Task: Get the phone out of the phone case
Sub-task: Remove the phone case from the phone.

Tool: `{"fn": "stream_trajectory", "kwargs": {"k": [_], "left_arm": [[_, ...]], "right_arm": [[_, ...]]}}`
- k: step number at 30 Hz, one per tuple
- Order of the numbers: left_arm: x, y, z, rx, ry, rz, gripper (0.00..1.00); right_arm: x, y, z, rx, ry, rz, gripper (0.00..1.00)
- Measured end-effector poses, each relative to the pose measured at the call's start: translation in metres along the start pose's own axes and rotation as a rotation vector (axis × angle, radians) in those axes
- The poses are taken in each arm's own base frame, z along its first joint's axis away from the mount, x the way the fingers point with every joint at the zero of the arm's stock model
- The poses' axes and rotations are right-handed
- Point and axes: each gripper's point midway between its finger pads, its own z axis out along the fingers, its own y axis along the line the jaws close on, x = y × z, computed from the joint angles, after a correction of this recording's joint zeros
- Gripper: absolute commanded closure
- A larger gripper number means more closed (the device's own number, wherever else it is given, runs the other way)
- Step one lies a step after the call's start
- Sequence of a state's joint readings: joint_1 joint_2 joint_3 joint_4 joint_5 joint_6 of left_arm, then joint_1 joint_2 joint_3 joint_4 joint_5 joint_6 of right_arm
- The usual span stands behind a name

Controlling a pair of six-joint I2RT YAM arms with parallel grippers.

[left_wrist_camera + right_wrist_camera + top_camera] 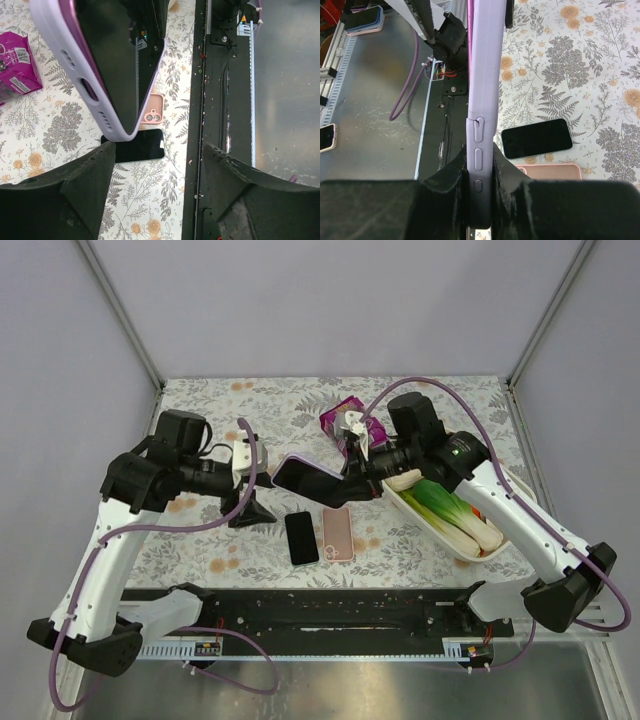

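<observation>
A phone (110,55) with a dark screen sits in a lavender phone case (305,478), held tilted in the air above the table. My right gripper (480,185) is shut on the case's (484,100) side edge, just below its buttons. My left gripper (157,180) is open with nothing between its fingers. It hangs just short of the case's (65,60) lower corner, which is near the tip of its left finger (85,175). In the top view the left gripper (250,508) is left of the held phone and the right gripper (352,480) is at its right end.
A bare black phone (301,538) and a pink case (337,533) lie side by side on the floral table under the held phone. A purple packet (345,418) lies further back. A white basket (430,525) of green onions is on the right. A black rail (330,610) runs along the near edge.
</observation>
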State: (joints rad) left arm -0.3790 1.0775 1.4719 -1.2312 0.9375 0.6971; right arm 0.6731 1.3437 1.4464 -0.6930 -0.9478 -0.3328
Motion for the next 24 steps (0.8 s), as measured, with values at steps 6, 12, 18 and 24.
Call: {"fn": "stream_trajectory", "kwargs": {"k": [6, 12, 18, 24], "left_arm": [[-0.001, -0.005, 0.005, 0.029, 0.005, 0.011, 0.35], [-0.003, -0.001, 0.014, 0.055, 0.002, -0.002, 0.48], [-0.006, 0.002, 0.024, 0.082, -0.004, -0.013, 0.66], [-0.005, -0.002, 0.026, 0.11, 0.003, -0.032, 0.95]], "right_arm": [[0.009, 0.006, -0.001, -0.031, 0.027, -0.033, 1.0], [0.014, 0.009, -0.001, -0.041, 0.046, -0.054, 1.0], [0.014, 0.012, -0.003, -0.041, 0.046, -0.083, 1.0], [0.017, 0.01, -0.004, -0.025, 0.052, -0.097, 1.0]]}}
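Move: The phone case, held with the phone in it by the right hand, has its middle about 8 cm to the left hand's right, 4 cm ahead and a little above; its near end is just off the left fingertips. About 25 cm below the left hand on the table lie the black phone, some 4 cm to the right and 3 cm ahead, and the pink case, 14 cm to the right and 4 cm ahead. From the right hand, the phone case's middle is about 8 cm left and 2 cm ahead, roughly level. The left hand, its wrist turning only about 5 degrees, eases some 3 cm to the right onto the free port end of the phone case, its half-open fingers closing until they pinch that end from both faces. Meanwhile the right hand keeps its shut grip on the other end and brings the case a good centimetre each back, down and to the right, turning it slightly counter-clockwise so that its free end swings back between the left fingers. ##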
